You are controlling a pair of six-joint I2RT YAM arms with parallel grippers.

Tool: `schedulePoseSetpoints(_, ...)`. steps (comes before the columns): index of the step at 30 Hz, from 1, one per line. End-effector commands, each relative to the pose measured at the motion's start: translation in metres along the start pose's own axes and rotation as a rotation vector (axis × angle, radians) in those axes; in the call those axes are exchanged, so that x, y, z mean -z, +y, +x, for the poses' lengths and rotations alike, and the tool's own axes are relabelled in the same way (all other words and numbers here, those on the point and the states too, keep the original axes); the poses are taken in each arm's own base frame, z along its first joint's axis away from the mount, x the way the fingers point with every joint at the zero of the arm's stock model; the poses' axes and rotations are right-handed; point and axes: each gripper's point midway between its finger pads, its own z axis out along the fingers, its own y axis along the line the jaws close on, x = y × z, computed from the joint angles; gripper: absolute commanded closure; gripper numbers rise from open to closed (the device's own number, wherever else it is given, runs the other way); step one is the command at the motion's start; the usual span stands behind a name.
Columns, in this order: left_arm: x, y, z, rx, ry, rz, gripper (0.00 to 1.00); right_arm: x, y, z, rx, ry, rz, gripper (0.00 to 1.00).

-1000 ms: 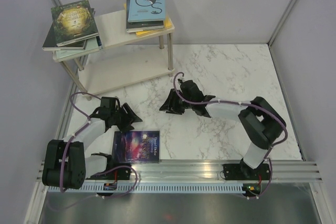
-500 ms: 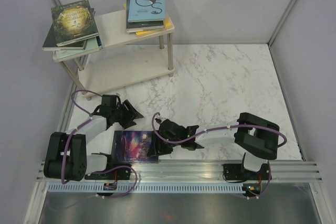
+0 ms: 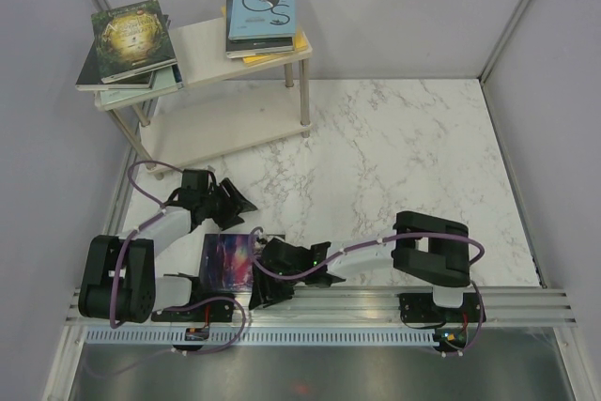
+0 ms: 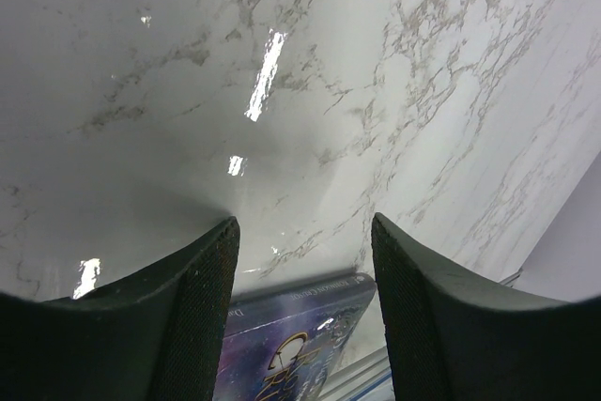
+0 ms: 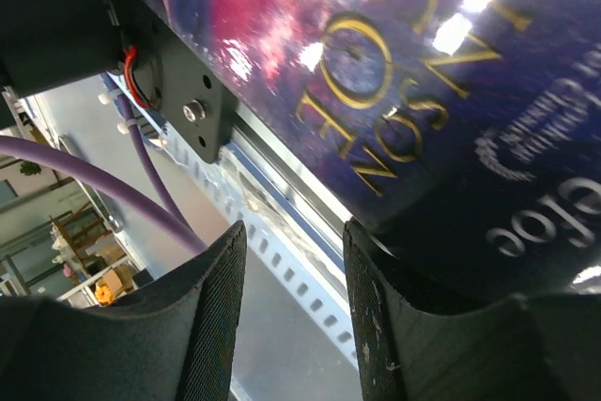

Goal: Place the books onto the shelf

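The shelf [image 3: 208, 47] stands at the far left; a green-gold-covered stack of books [image 3: 131, 37] lies on its top board's left end and a light-blue-covered stack [image 3: 262, 8] on its right end. A purple galaxy book [image 3: 229, 262] lies flat on the marble by the near rail. My left gripper [image 3: 233, 215] hovers open just behind that book; in the left wrist view the book's spine [image 4: 296, 321] shows low between the fingers. My right gripper [image 3: 261, 274] is open at the book's right near corner, its cover [image 5: 404, 63] filling the upper right of the right wrist view, one finger [image 5: 376, 326] beside the book's edge.
An aluminium rail [image 3: 376, 303] runs along the near table edge right beside the galaxy book. The left arm's base bracket [image 5: 192, 105] and purple cable [image 5: 103, 190] sit close to my right gripper. Grey walls enclose the marble table [image 3: 394, 157].
The right arm has swung from the middle of the table down and left to the galaxy book's right near corner. The left gripper shifted slightly and narrowed a little.
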Motion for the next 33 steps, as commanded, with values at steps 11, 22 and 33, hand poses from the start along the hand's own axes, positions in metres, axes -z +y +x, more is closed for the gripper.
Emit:
schedulePoseSetpoints(11, -0.005, 0.032, 0.008, 0.006, 0.0, -0.125, 0.37, -0.011, -0.042, -0.059, -0.066, -0.097, 0.097, 0.5)
schedulePoseSetpoints(22, -0.004, 0.034, 0.01, 0.004, 0.004, -0.131, 0.37, 0.014, -0.104, -0.185, -0.12, -0.247, 0.161, 0.51)
schedulePoseSetpoints(33, 0.001, 0.033, 0.024, 0.014, 0.026, -0.098, 0.36, 0.124, -0.174, -0.258, -0.219, -0.484, 0.18, 0.5)
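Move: The last book, Robinson Crusoe, lies crosswise near the table's front edge. Its middle is about 10 cm ahead of my right hand and 6 cm to its left, at nearly the same height; the metal rail runs right beneath that hand, some 3 cm down. From my left hand, the book's middle is about 11 cm back, with no sideways offset, and the shelf stands roughly 23 cm ahead and 4 cm to the left. I sweep my right hand forward some 27 cm from behind the book's near edge, pushing the right-hand part of the book along to swing it round; late on I veer about 10 cm right, turning clockwise some 25 degrees. My left hand stays low by the book's far side, shifts 3 cm forward and left, then eases partly back. Both sets of fingers stay open. ##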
